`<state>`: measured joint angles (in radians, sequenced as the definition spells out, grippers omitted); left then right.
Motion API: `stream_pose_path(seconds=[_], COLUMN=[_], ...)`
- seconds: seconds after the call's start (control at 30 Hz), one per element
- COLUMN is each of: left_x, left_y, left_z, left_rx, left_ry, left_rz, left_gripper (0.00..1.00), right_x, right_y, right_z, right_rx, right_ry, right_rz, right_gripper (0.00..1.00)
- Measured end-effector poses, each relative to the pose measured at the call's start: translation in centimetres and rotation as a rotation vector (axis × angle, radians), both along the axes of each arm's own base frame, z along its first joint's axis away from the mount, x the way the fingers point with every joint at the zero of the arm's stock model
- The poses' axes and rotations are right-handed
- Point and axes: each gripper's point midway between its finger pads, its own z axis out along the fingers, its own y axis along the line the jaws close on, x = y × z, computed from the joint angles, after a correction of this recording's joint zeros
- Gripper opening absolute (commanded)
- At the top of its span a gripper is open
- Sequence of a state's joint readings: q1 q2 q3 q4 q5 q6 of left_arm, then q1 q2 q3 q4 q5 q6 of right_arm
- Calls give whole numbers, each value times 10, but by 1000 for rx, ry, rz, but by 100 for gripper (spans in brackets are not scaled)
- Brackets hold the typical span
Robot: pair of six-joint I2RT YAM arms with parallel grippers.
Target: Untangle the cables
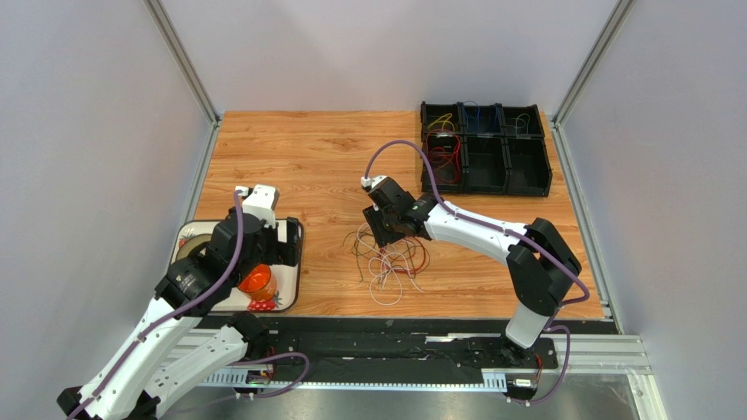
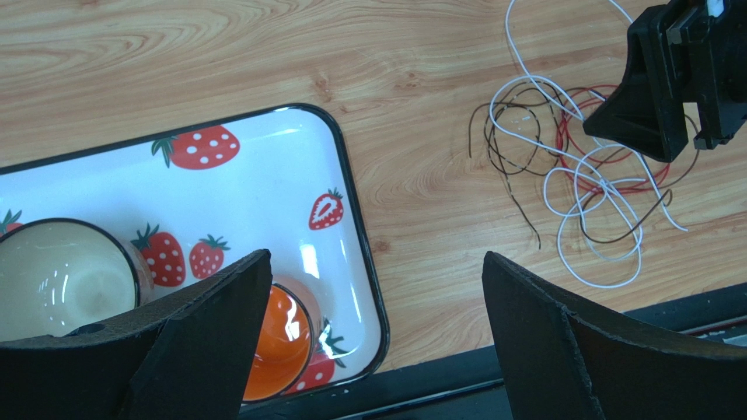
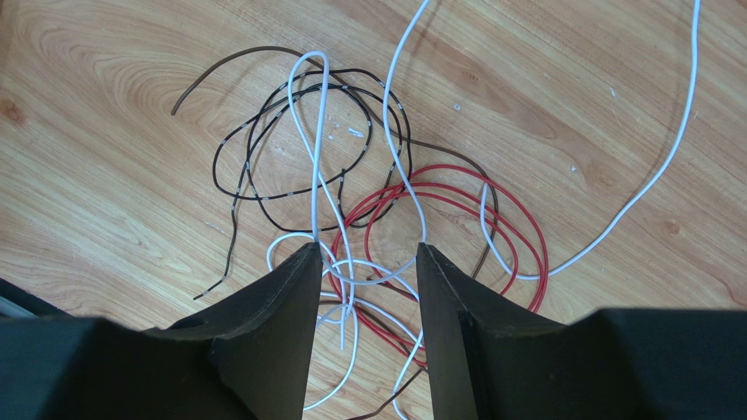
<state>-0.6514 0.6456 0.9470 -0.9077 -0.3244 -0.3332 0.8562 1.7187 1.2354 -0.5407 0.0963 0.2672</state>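
The cables (image 1: 390, 258) lie in a loose tangle on the wooden table, with white, red and dark brown strands crossing. In the right wrist view the cables (image 3: 368, 192) spread under my right gripper (image 3: 366, 249), which is open with a narrow gap; white and red strands run between its fingers, not pinched. From above, the right gripper (image 1: 386, 229) sits low over the tangle's far edge. My left gripper (image 2: 375, 258) is wide open and holds nothing, hovering over the tray corner; the cables (image 2: 570, 175) lie to its right beneath the right gripper (image 2: 666, 79).
A strawberry-print tray (image 1: 188, 232) at the left holds an orange cup (image 1: 257, 282) and a pale bowl (image 2: 61, 276). A black compartment bin (image 1: 508, 138) at the back right contains sorted yellow, blue and red wires. The table's near edge meets a black rail.
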Motion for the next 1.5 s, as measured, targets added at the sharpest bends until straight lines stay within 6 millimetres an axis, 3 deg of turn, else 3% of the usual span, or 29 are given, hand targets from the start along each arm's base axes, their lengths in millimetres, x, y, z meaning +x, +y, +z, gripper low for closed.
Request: stream_pose_path(seconds=[0.43,0.77,1.0,1.2,1.3,1.43,1.5], left_x=[-1,-1,-1,-1,0,0,0], left_y=[1,2,2,3,3,4,4], left_z=[3,3,3,3,3,3,3], left_rx=[-9,-11,-11,-11,-11,-11,-11], left_ry=[-12,-14,-15,-15,-15,-15,-15], left_rz=[2,4,6,8,13,14,14], left_gripper=[98,98,98,98,98,98,98], right_x=[-6,1,-4,-10,-10,-8,-5], right_y=[9,-3,1,11,13,12,13], right_z=[3,44,39,12,-3,-11,-7], right_rx=[18,8,13,-23,-50,-78,-82], right_ry=[7,-113,-93,-38,-14,0,-11], right_rz=[43,33,50,84,87,82,76], right_gripper=[47,47,47,45,40,1,0])
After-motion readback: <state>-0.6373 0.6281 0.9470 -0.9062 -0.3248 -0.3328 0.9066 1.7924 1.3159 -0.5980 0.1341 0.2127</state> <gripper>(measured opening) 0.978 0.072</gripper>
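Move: The white cable's strand that my right hand goes for lies almost under its half-open fingertips, about 1 cm left and 1 cm below. The black cable's coil is about 3 cm ahead and 4 cm left of that hand, the red coil level with it and some 4 cm right; the white cable's wide outer loop lies around 7 cm ahead and 2 cm right. From my left hand the strand is roughly 8 cm ahead, 18 cm right and 16 cm below. With my right fingers half open over the tangle, I edge about 1 cm left, then lift some 4 cm clear, tipping the fingertips slightly up. I come straight back down about 5 cm, ending just over 1 cm left of where I began, and shut the fingers, pinching the white cable's strand between the tips. ##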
